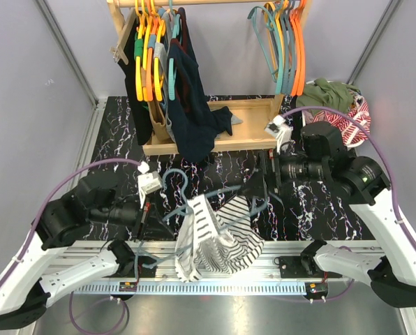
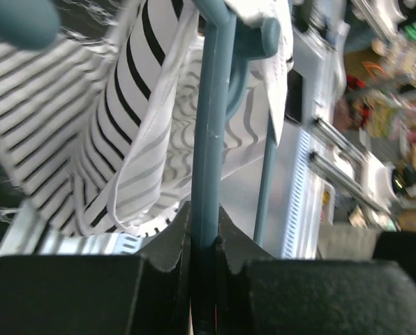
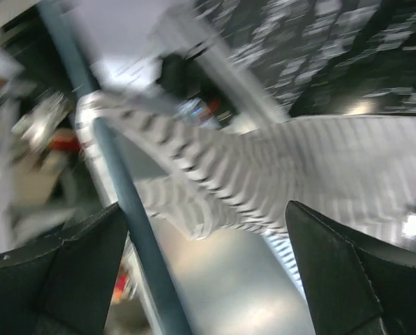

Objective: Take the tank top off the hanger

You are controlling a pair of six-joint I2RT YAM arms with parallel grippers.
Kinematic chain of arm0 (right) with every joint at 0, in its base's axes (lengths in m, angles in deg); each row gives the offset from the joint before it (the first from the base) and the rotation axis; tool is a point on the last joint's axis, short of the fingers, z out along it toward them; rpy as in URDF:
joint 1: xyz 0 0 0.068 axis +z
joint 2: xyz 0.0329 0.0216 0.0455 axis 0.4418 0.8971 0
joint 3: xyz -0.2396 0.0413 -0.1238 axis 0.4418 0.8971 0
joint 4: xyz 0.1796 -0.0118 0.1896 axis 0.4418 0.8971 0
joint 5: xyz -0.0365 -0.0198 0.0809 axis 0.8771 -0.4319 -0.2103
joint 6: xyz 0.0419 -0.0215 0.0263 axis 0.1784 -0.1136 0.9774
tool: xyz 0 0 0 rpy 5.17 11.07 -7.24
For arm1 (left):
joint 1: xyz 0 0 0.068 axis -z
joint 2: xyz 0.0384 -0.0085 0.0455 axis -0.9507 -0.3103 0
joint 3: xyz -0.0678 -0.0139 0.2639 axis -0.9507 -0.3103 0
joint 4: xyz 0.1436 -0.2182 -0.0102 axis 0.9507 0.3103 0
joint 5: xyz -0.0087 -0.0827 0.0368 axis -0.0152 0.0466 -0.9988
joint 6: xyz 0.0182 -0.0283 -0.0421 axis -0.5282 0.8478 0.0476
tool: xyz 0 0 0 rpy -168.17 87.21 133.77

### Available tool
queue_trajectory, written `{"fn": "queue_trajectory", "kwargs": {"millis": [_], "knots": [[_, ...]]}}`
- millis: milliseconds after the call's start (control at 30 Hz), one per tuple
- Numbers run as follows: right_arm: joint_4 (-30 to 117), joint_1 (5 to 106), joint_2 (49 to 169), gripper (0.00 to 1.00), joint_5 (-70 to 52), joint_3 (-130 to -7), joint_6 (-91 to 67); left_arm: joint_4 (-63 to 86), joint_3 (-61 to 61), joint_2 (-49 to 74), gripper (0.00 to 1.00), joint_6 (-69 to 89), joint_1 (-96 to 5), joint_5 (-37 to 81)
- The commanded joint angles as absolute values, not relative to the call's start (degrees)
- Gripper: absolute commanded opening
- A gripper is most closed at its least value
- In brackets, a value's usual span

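The black-and-white striped tank top (image 1: 211, 237) hangs on a teal hanger (image 1: 182, 184) above the table's near edge. My left gripper (image 1: 148, 216) is at the hanger's left side. In the left wrist view it (image 2: 206, 244) is shut on the teal hanger bar (image 2: 211, 139), and the tank top (image 2: 89, 139) drapes to the left of the bar. My right gripper (image 1: 273, 174) hovers by the hanger's right end. In the right wrist view it (image 3: 208, 269) is open, holding nothing. The hanger bar (image 3: 124, 195) runs close by its left finger, and the tank top (image 3: 299, 174) spreads out beyond.
A wooden rack (image 1: 215, 139) at the back carries dark garments (image 1: 190, 105), yellow-orange hangers (image 1: 149, 56) and teal and orange hangers (image 1: 285, 49). A pile of clothes (image 1: 340, 105) lies at the back right. An aluminium rail (image 1: 299, 251) runs along the near edge.
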State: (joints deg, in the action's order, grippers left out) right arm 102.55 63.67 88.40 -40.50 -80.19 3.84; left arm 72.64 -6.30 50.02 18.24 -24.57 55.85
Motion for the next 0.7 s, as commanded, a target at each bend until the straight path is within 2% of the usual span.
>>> {"fn": "queue_trajectory", "kwargs": {"millis": [0, 33, 67, 200, 267, 433, 500, 667], "knots": [[101.32, 63.57, 85.2, 1.0, -7.88, -82.82, 9.57, 72.67, -0.61, 48.59, 0.0, 20.1, -24.55, 38.57], [100.8, 63.57, 84.06, 1.0, 1.05, -82.29, 10.64, 73.02, 0.18, 47.88, 0.0, 21.5, -24.55, 34.61], [98.88, 63.57, 81.61, 1.0, 4.44, -80.81, 11.78, 74.07, 2.1, 47.09, 0.0, 24.22, -24.55, 27.44], [93.34, 63.57, 74.13, 1.0, 16.59, -74.83, 16.18, 73.29, 6.42, 41.83, 0.0, 28.19, -24.55, 21.4], [87.56, 63.57, 71.15, 1.0, 13.9, -69.65, 15.49, 71.19, 8.0, 40.41, 0.0, 28.9, -24.46, 21.04], [80.94, 63.66, 74.81, 1.0, -10.52, -62.27, 11.01, 69.16, 11.17, 34.0, 0.0, 28.2, -24.55, 21.48], [77.51, 65.67, 75.79, 1.0, -13.26, -59.97, 9.52, 68.72, 12.67, 31.63, 0.0, 27.59, -24.55, 21.39], [75.57, 72.44, 79.99, 1.0, -11.43, -57.24, 5.47, 65.21, 14.42, 27.58, 0.0, 27.14, -24.55, 22.0]]}}
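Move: Ahead of the left hand by about 10 cm and some 6 cm to its right is the hook of the hanger it already grips; the tank top's middle is roughly 18 cm right, 5 cm back and 10 cm lower. From the right hand, already open, the tank top's middle is about 12 cm back, 12 cm left and 14 cm down, with the hanger's free end only about 3 cm back, level sideways and 3 cm below. Swinging the gripped hanger forward about 14 cm towards the rack, the left hand keeps its fingers shut and turns some 30 degrees counter-clockwise. The right hand, still wide open, first arcs forward and right, clear of the hanger's free end, turning clockwise, then partly unwinds that turn as it comes back left about 9 cm and dips towards the upper right side of the tank top. ##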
